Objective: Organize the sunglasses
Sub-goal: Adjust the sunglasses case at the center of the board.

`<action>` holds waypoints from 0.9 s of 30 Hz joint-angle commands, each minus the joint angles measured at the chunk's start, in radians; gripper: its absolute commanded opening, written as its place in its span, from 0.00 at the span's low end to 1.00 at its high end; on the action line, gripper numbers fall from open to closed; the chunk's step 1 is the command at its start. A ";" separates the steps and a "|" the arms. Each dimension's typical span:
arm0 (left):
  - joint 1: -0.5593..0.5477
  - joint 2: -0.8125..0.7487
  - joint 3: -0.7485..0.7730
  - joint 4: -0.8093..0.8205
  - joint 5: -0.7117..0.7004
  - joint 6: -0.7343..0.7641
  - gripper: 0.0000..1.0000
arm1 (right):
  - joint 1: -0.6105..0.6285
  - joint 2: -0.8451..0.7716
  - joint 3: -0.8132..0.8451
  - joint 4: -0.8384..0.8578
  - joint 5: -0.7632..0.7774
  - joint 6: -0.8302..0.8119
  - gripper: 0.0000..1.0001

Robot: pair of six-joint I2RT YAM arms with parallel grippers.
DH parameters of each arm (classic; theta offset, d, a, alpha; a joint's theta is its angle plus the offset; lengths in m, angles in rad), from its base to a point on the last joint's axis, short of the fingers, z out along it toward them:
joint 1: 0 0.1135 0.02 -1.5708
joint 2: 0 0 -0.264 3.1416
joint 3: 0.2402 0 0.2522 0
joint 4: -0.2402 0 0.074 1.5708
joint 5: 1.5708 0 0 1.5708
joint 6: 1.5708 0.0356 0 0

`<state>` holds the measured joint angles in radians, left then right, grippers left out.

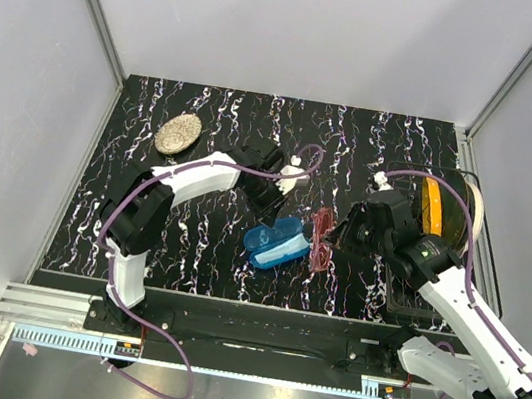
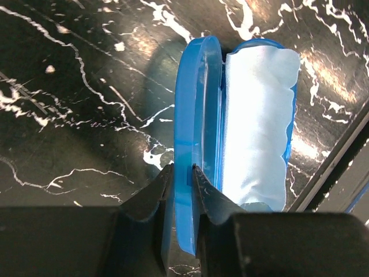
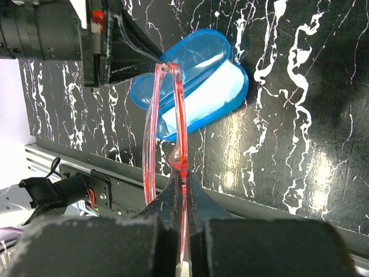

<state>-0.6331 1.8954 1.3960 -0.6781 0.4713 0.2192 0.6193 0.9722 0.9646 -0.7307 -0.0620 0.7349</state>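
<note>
The open blue case (image 1: 275, 243) lies at the table's middle front with a light blue cloth (image 2: 256, 121) in its tray. My left gripper (image 2: 183, 173) is shut on the raised lid (image 2: 199, 104), one finger on each face of it; from above this gripper (image 1: 276, 201) sits just behind the case. The red-framed sunglasses (image 3: 167, 115) hang edge-on in my right gripper (image 3: 185, 182), which is shut on the frame. They are held just right of the case (image 3: 196, 57), above the table; from overhead the sunglasses (image 1: 321, 239) are between the case and the right gripper (image 1: 336, 239).
An oval patterned object (image 1: 177, 133) lies at the back left. A black rack holding an orange disc (image 1: 432, 208) and a pale plate stands at the right edge. The table's front edge (image 3: 277, 202) runs close below the sunglasses.
</note>
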 commanded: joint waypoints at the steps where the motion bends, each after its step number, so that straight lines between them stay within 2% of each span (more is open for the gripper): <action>1: 0.004 -0.117 -0.025 0.055 -0.130 -0.153 0.00 | -0.009 -0.013 -0.012 0.019 0.028 0.009 0.00; 3: 0.001 -0.146 -0.047 0.063 -0.170 -0.216 0.00 | -0.009 -0.006 -0.017 0.024 0.034 0.009 0.00; 7: -0.023 -0.215 -0.077 0.057 -0.364 -0.354 0.00 | -0.007 0.029 -0.010 0.024 0.051 0.009 0.00; 8: -0.028 -0.223 -0.086 0.046 -0.461 -0.422 0.00 | -0.007 0.052 -0.007 0.025 0.057 0.009 0.00; 14: -0.097 -0.251 -0.117 -0.001 -0.765 -0.663 0.00 | -0.007 0.187 0.039 0.053 0.103 -0.008 0.00; 22: -0.177 -0.164 -0.083 -0.086 -0.999 -0.889 0.00 | 0.034 0.373 0.146 0.142 0.142 -0.022 0.00; 27: -0.183 -0.127 -0.037 -0.150 -1.051 -0.945 0.00 | 0.102 0.502 0.201 0.201 0.200 -0.014 0.00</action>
<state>-0.8124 1.7515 1.2915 -0.7727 -0.4507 -0.6216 0.6697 1.4117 1.0966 -0.6262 0.0669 0.7273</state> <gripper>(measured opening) 0.164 0.020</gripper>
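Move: The left gripper already pinches the outer rim of the open sunglasses case's lid. The case's middle lies about 4 cm to its right, 2 cm back and 2 cm below. The sunglasses, held in the right gripper, hang some 12 cm to its right, 7 cm back and 12 cm higher. From the right hand the case lies about 6 cm ahead, 9 cm left and 14 cm below. Turn the left gripper counter-clockwise by roughly 55 degrees, keeping its pinch on the lid rim, while carrying it about 7 cm left; let it rise some 4 cm on the way and sink most of that again, so the case swings round with it. Meanwhile bring the right gripper, still closed on the sunglasses, first down, then forward and left towards the case. ##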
